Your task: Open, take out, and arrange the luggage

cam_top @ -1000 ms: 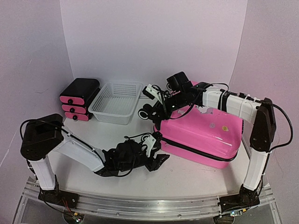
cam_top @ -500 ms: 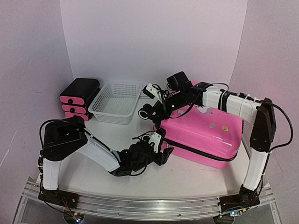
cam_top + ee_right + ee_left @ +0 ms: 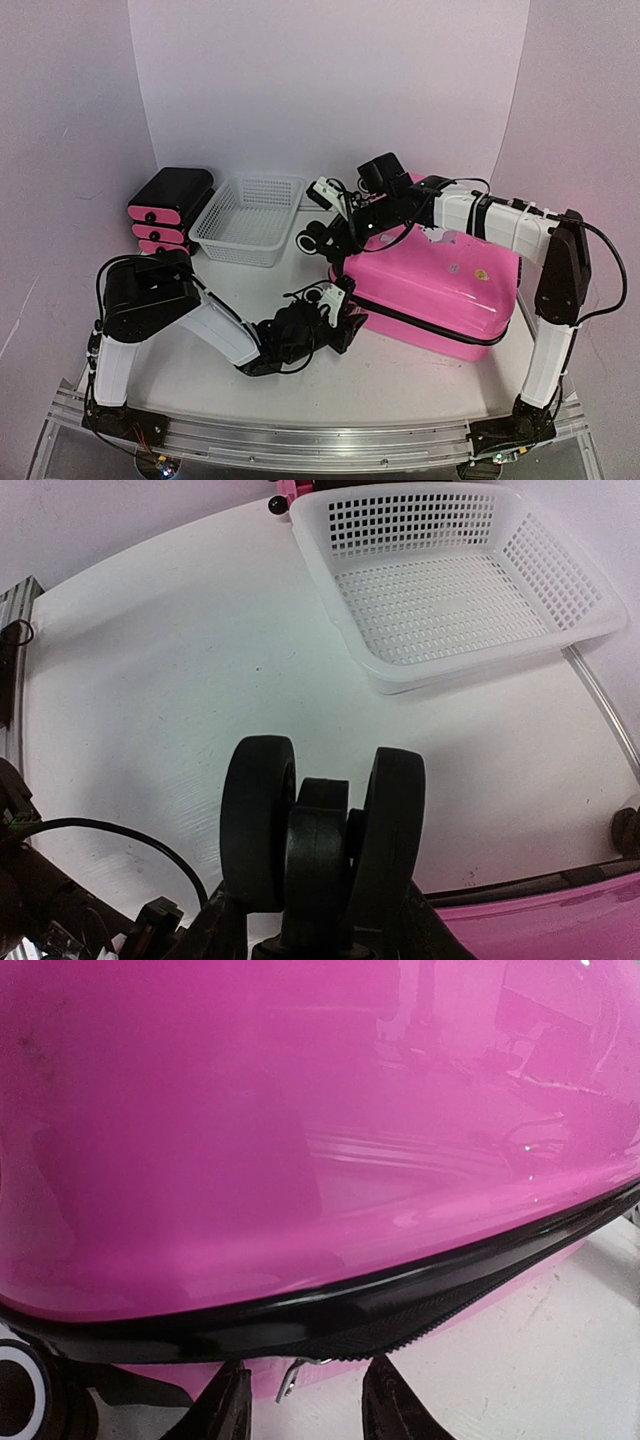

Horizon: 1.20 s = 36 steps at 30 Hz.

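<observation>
The luggage (image 3: 440, 280), a glossy pink hard shell with a black zipper band (image 3: 400, 1305), lies flat at the right and fills the left wrist view (image 3: 300, 1110). My left gripper (image 3: 350, 320) is low at its near left corner. In its own view the left gripper (image 3: 305, 1400) is open, its black fingertips either side of the hanging silver zipper pull (image 3: 292, 1378) without touching it. My right gripper (image 3: 338, 236) reaches over the case's far left end. There the right gripper (image 3: 320, 925) is shut on the black twin caster wheel (image 3: 320, 830), which sticks up between its fingers.
A white mesh basket (image 3: 250, 218) stands at the back left, also seen in the right wrist view (image 3: 450, 580). A small black drawer unit with pink fronts (image 3: 168, 212) sits to its left. A metal rail (image 3: 300, 445) runs along the near edge.
My left arm has pushed forward and right up to the luggage's corner, and its jaws have narrowed around the zipper pull. The right arm and the luggage have stayed put.
</observation>
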{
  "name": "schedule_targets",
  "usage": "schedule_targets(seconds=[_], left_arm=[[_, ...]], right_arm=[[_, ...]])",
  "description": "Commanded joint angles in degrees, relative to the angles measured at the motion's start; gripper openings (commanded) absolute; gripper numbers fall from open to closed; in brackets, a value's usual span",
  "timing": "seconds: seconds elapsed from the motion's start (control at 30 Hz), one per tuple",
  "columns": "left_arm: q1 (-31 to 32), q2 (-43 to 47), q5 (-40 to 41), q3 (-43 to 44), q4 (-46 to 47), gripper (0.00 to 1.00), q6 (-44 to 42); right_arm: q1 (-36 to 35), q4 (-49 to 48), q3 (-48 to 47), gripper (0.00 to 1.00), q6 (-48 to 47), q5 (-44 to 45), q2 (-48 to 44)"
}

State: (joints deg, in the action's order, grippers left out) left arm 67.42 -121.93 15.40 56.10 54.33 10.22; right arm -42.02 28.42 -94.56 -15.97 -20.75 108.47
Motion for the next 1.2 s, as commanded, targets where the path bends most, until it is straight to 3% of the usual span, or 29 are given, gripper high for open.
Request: schedule_targets(seconds=[0.0, 0.17, 0.63, 0.97, 1.17], left_arm=[[-0.6, 1.0, -0.6, 2.9, 6.1, 0.37, -0.2], [-0.6, 1.4, -0.6, 3.0, 6.4, 0.32, -0.9], [-0.8, 3.3, 4.4, 1.1, 6.2, 0.00, -3.0], [-5.9, 7.8, 7.8, -7.0, 3.5, 0.00, -3.9], [-12.4, 9.6, 0.4, -7.0, -3.2, 0.00, -3.9]], right_arm=[[0.2, -3.6, -0.9, 0.02, 5.2, -5.6, -0.6], [0.2, -3.6, -0.7, 0.00, 5.3, -5.7, -0.8], [0.2, -3.7, -0.3, 0.00, 6.4, -7.6, -0.8], [1.5, -3.7, 2.7, 0.00, 6.6, -13.9, -2.8], [2.4, -2.5, 2.0, 0.00, 7.5, -20.3, -2.0]])
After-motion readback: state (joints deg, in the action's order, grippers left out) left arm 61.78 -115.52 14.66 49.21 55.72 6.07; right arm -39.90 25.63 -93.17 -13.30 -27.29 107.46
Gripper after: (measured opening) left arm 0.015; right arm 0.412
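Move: The zipper pull hangs just past the left fingertips, about 1 cm ahead and 1 cm right, at finger height. From the left hand, the suitcase wheel held by the right hand is roughly 10 cm ahead, 9 cm left and 11 cm higher; a lower wheel is about 9 cm ahead and 6 cm left, slightly below; the white basket is some 20 cm ahead and 24 cm left. From the right hand, the pull is about 9 cm back, 10 cm right and 11 cm lower. Nearly in place at first, rising only about 1 cm, the left hand shuts its half-open fingers on the zipper pull. It then drags the pull left and forward along the suitcase's zip, about 6 cm towards the wheeled corner and gathering pace. The right hand keeps its hold on the upper wheel, steadying the case, and near the end lifts about 1 cm with a slight tilt. ##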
